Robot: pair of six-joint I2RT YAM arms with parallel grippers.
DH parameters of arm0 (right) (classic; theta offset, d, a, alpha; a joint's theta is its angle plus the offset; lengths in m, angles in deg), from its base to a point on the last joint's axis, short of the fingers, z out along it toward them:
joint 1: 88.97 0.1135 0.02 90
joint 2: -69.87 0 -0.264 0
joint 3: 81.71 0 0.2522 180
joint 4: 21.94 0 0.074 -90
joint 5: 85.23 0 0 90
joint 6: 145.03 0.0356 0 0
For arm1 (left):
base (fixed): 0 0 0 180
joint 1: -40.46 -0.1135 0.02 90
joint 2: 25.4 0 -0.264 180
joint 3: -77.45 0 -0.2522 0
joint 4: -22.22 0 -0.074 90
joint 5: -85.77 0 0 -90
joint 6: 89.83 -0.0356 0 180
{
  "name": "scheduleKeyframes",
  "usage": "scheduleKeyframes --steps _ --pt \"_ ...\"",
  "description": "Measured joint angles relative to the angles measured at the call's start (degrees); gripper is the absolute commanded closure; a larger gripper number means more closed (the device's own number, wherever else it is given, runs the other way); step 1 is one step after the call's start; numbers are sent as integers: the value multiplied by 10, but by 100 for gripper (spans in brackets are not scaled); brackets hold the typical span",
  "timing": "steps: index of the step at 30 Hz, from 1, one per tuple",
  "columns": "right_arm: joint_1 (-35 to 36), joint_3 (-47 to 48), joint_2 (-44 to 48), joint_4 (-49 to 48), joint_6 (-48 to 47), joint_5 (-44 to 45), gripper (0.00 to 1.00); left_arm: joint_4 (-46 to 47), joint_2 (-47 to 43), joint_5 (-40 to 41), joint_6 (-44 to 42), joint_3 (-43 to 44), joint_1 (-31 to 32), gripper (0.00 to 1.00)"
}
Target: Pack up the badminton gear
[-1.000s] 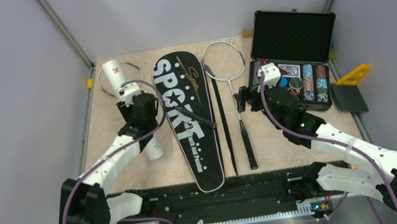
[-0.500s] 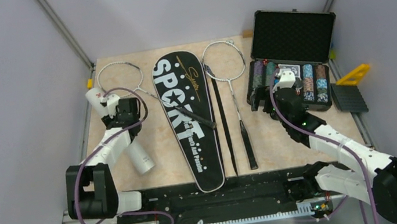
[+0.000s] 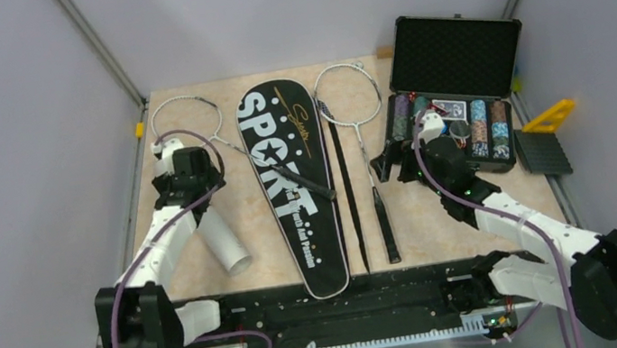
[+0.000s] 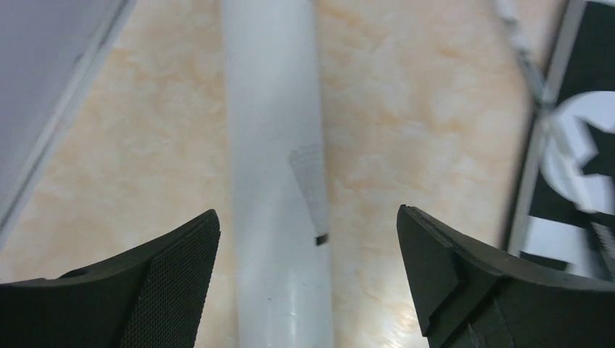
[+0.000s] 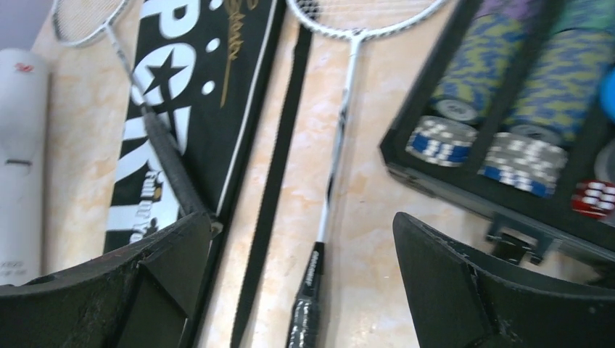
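The white tube lies flat on the table at the left. My left gripper hovers open over its far end. In the left wrist view the tube runs between the spread fingers of the left gripper without touching them. The black "SPORT" bag lies in the middle, and one racket has its handle across the bag. The other racket lies to the right of the bag. My right gripper stands open just above that racket's shaft, which shows between the fingers of the right gripper.
A black strap lies between the bag and the right racket. The open black case of poker chips sits at the back right, close to my right wrist. A yellow triangle and a black grid piece lie beyond the table's right edge.
My left gripper has opened and let go of the tube, which went from tilted in the grip to lying flat. My right gripper has moved lower, staying near the chip case and the right racket.
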Motion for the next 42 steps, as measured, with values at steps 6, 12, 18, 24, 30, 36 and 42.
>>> scheduleKeyframes --steps 6,12,18,24,30,36,42 --pt "0 16 -115 -52 47 -121 14 107 -117 -212 8 -50 0 5" --pt "6 91 -279 -90 113 -195 21 223 -104 -383 50 -112 0 7" --pt "35 222 -438 -106 148 -183 31 302 -31 -468 97 -146 0 9" --pt "50 295 -535 -101 173 -148 35 368 51 -534 130 -165 0 9" --pt "77 353 -581 -83 176 -98 45 428 128 -585 154 -176 0 8" --pt "94 381 -598 -69 162 -66 74 492 175 -620 166 -165 1 7" --pt "101 383 -602 -73 118 -34 100 491 190 -610 159 -148 10 7"
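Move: The black bag's right-hand edge, at the spot the right hand goes for, lies about 17 cm to its left, 11 cm ahead and 12 cm below; the strap's middle is 12 cm left and level ahead, the right racket's grip 12 cm back and 2 cm left. The left hand has the bag's left edge about 20 cm to its right, 2 cm ahead; the grip of the racket on the bag is 31 cm right, 1 cm ahead, the tube's middle 7 cm back, straight in line. The right hand sweeps some 18 cm left over the strap while sinking and reaching forward, tips about 20 degrees further down, and shuts its wide-open fingers to pinch the bag's piped edge. The left hand leaves the tube with a short rise, swings some 20 cm right, turning clockwise and rolling, then sinks with fingers still wide open to the bag's left edge; touch there can't be told. ##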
